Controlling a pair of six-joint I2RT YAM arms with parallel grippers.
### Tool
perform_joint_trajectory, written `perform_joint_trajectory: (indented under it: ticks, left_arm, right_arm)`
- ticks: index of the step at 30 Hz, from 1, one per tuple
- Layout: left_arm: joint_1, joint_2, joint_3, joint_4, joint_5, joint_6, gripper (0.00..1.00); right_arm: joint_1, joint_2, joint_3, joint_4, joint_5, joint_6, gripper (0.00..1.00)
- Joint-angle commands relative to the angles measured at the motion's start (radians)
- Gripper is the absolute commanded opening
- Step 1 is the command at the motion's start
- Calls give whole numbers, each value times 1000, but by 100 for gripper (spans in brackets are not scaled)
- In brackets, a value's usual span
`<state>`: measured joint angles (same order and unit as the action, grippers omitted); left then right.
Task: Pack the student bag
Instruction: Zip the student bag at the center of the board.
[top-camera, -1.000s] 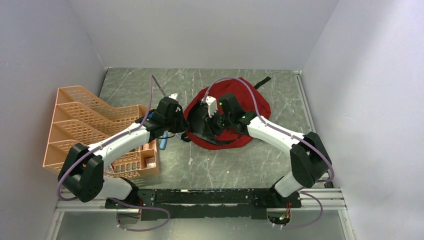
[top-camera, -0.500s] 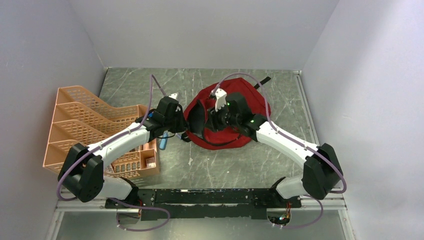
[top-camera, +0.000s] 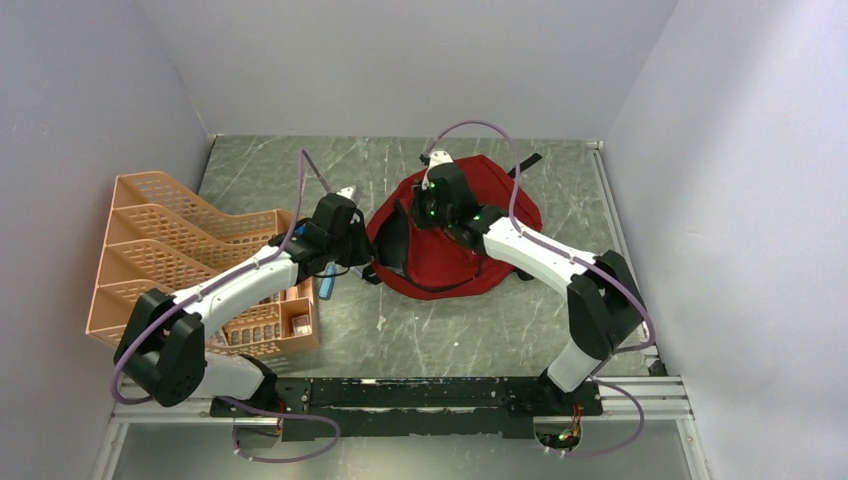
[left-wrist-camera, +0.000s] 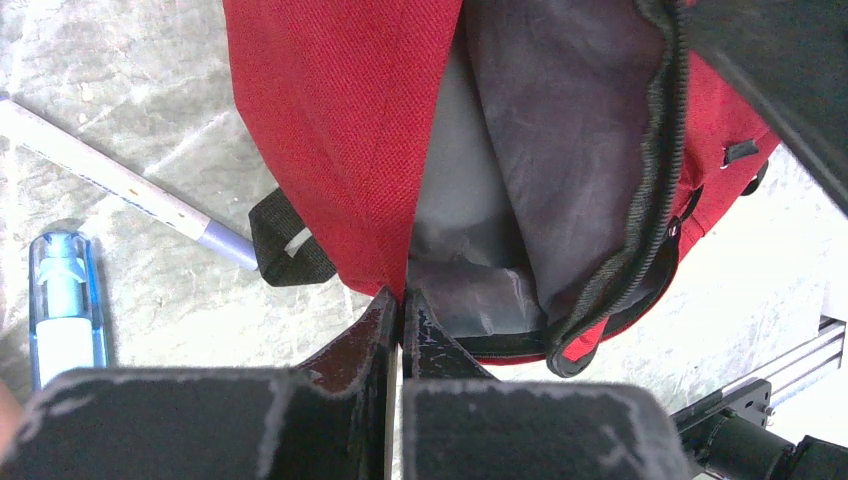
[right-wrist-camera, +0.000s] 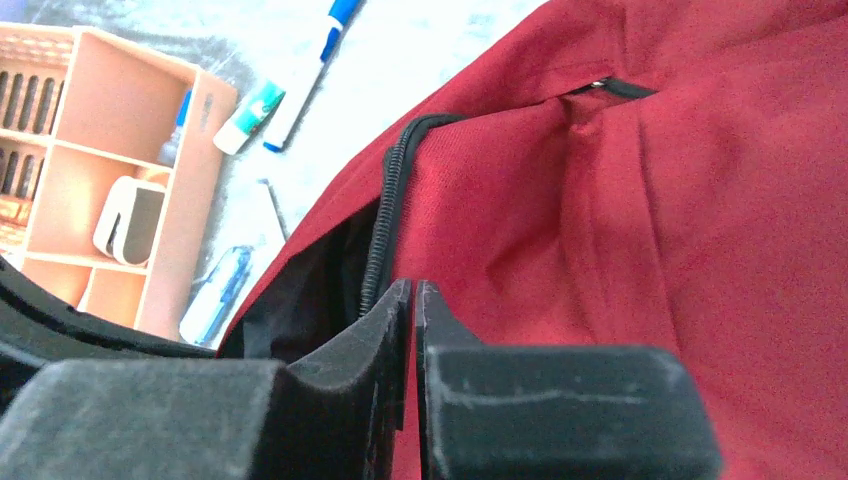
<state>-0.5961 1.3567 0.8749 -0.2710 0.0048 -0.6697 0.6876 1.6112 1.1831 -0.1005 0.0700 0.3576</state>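
Observation:
The student bag (top-camera: 495, 205), red with black zippers, lies in the middle of the table with its mouth gaping toward the left. My left gripper (top-camera: 366, 262) is at the bag's left rim. The left wrist view shows that gripper (left-wrist-camera: 400, 298) shut on the red fabric edge (left-wrist-camera: 330, 150), with the grey lining (left-wrist-camera: 560, 130) spread open beyond. My right gripper (top-camera: 422, 214) reaches over the top of the opening. In its wrist view, the right gripper (right-wrist-camera: 412, 290) has its jaws pressed together on the red fabric beside the black zipper (right-wrist-camera: 385, 220).
An orange mesh organiser (top-camera: 190, 250) stands at the left, with small items in its front compartments. A white marker (left-wrist-camera: 120, 185) and a blue-capped tube (left-wrist-camera: 62, 300) lie on the table between the organiser and the bag. A black strap (top-camera: 525, 162) trails behind the bag.
My right arm has swung from over the bag's front up to the upper rim of the opening. Its jaws closed on the way. The left arm has held still.

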Motion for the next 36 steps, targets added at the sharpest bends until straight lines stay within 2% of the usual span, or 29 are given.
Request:
perform_joint_trajectory:
  ticks: [1, 5, 8, 12, 15, 22, 25, 26, 28, 31, 36]
  left_arm:
    - [8, -34, -3, -16, 8, -2, 5]
    - [7, -23, -2, -9, 10, -5, 5]
    - [7, -15, 2, -7, 15, -5, 5]
    - [7, -12, 13, -31, -3, -2, 5]
    - [8, -14, 36, -76, -82, -10, 5]
    - [12, -22, 116, -144, -185, 19, 6]
    - [12, -33, 166, -178, -220, 52, 18]
    - [13, -39, 182, -183, -230, 73, 25]
    - [12, -53, 209, -196, -249, 97, 46]
    - [12, -76, 242, -220, -272, 122, 61]
    - [-37, -76, 293, -195, -248, 186, 70]
  right_arm:
    - [5, 69, 48, -23, -106, -12, 9]
    - [8, 98, 46, 14, -339, -49, 9]
    - [11, 98, 46, 8, -385, -64, 11]
    - [11, 43, 22, -7, -226, -68, 21]
    - [11, -17, -7, -6, -87, -64, 30]
    - [9, -213, -161, -22, 293, 76, 40]
    - [-10, -284, -224, -90, 395, 142, 48]
    - [-20, -305, -242, -115, 415, 164, 51]
    - [-53, -345, -279, -162, 434, 206, 54]
    - [-102, -415, -349, -204, 423, 254, 57]
    - [-184, -508, -454, -208, 314, 318, 59]
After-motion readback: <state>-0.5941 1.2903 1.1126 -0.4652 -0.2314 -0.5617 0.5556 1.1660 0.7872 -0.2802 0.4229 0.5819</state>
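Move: The right hand is closed on the front flap at its zip edge. The bag's left rim lies about 8 cm to its left, level with it and 5 cm lower; the zip pull is some 12 cm to its right, 6 cm back and 8 cm lower. The left hand pinches that same rim farther back, with the zip pull about 22 cm to its right and 3 cm lower, and a marker 7 cm left, 3 cm ahead, 10 cm below. The right hand drags the flap's zip edge about 4 cm left towards the left rim, drawing back and down, then opens and sweeps some 20 cm right, arching over the flap towards the zip pull while turning clockwise. The left hand keeps its pinch meanwhile, eases slightly left, then opens wide, lets go of the rim and lifts about 9 cm, going slightly forward and left. ##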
